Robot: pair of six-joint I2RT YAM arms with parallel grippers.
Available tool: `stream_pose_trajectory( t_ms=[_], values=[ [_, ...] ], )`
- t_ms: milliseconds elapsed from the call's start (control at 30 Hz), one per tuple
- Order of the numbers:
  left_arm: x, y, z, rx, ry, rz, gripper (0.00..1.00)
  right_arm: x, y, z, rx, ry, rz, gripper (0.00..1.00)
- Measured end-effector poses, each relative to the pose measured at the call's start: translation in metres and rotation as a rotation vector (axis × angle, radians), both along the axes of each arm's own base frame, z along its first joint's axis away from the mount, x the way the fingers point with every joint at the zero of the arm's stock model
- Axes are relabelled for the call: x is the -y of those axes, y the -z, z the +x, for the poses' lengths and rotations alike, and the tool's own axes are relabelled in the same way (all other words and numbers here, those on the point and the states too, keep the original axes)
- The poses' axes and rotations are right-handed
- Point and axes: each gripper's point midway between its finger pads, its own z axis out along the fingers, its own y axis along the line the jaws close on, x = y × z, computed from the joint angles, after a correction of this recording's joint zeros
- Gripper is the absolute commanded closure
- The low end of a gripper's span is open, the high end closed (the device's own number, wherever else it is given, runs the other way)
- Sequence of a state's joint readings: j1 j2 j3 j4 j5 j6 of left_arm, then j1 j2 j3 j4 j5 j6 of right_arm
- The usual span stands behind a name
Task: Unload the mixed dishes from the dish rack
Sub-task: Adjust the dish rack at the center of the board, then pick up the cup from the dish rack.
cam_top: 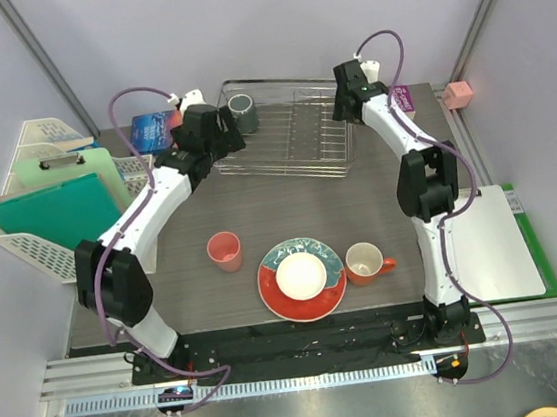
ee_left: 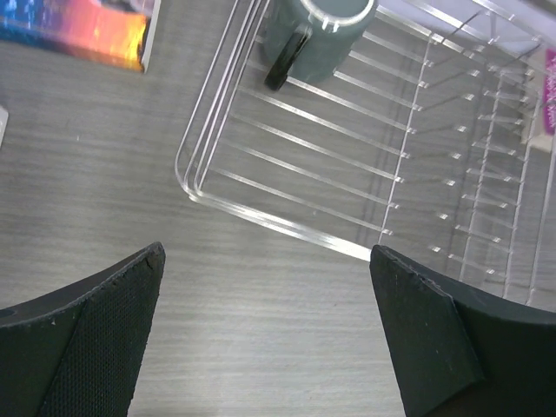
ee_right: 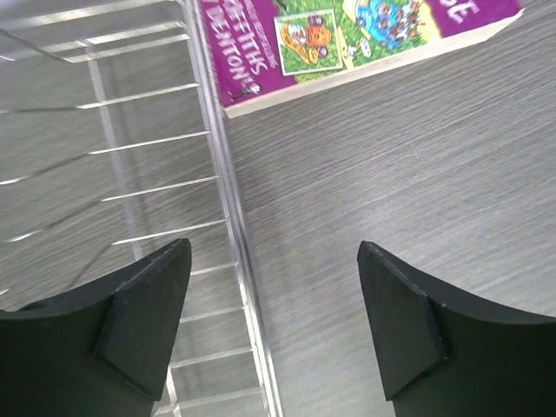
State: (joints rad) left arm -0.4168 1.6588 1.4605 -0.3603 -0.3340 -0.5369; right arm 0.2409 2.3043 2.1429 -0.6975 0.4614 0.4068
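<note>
The dish rack [cam_top: 301, 137] stands at the back middle with only a dark grey mug [cam_top: 241, 112] in its left end. In the left wrist view the mug [ee_left: 321, 30] sits in the rack [ee_left: 347, 165], past my open left gripper [ee_left: 265, 330], which hangs over bare table by the rack's near left corner [cam_top: 222, 139]. My right gripper [ee_right: 274, 321] is open astride the rack's right rim [ee_right: 221, 174], holding nothing [cam_top: 346, 110]. Out front are a pink cup [cam_top: 225, 251], a red and teal plate [cam_top: 273, 295] carrying a small bowl [cam_top: 301, 276], and an orange mug [cam_top: 365, 262].
A white lattice basket [cam_top: 32, 252] with green boards stands at the left edge. A blue book [cam_top: 154, 132] lies behind the left arm. A purple book [cam_top: 402, 97] [ee_right: 347, 43] lies right of the rack. A white board [cam_top: 494, 244] lies at the right.
</note>
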Motion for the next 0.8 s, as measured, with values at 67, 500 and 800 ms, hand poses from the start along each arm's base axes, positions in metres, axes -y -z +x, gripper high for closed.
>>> stream_pose_trajectory(
  t_ms=[67,500,800],
  values=[
    [0.000,-0.009,0.007,0.012,-0.001,-0.001,0.00,-0.002,-0.021,-0.003,0.029,-0.001,0.018,0.16],
    [-0.019,0.003,0.128,0.030,0.065,0.108,0.17,-0.048,-0.215,-0.147,0.502,-0.206,0.430,0.22],
    [0.007,0.073,0.157,-0.023,0.249,0.204,0.25,-0.066,-0.188,-0.187,0.556,-0.293,0.538,0.23]
  ],
)
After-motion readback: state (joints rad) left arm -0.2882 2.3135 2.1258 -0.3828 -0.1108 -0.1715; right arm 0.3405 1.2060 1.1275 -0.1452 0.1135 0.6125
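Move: The dish rack's left rail has its middle about 16 cm ahead of the left hand, roughly in line with it and some 14 cm below. The green mug inside the rack stands 19 cm ahead, 6 cm right and 16 cm down, while the blue book lies 18 cm ahead, 17 cm left and 21 cm down. For the right hand that rail is about 37 cm to the left, 5 cm farther out and 4 cm lower. Towards the dish rack's left rail, beside the mug, goes the open left hand: about 15 cm forward in a low arc, first rising some 4 cm and then sinking 11, yawing about 15 degrees clockwise as the fingers draw in by a quarter. Meanwhile the right hand, still open, leaves the rack's right rail, going up and back roughly 20 cm each with some leftward drift, its wrist tipping up about 30 degrees. ##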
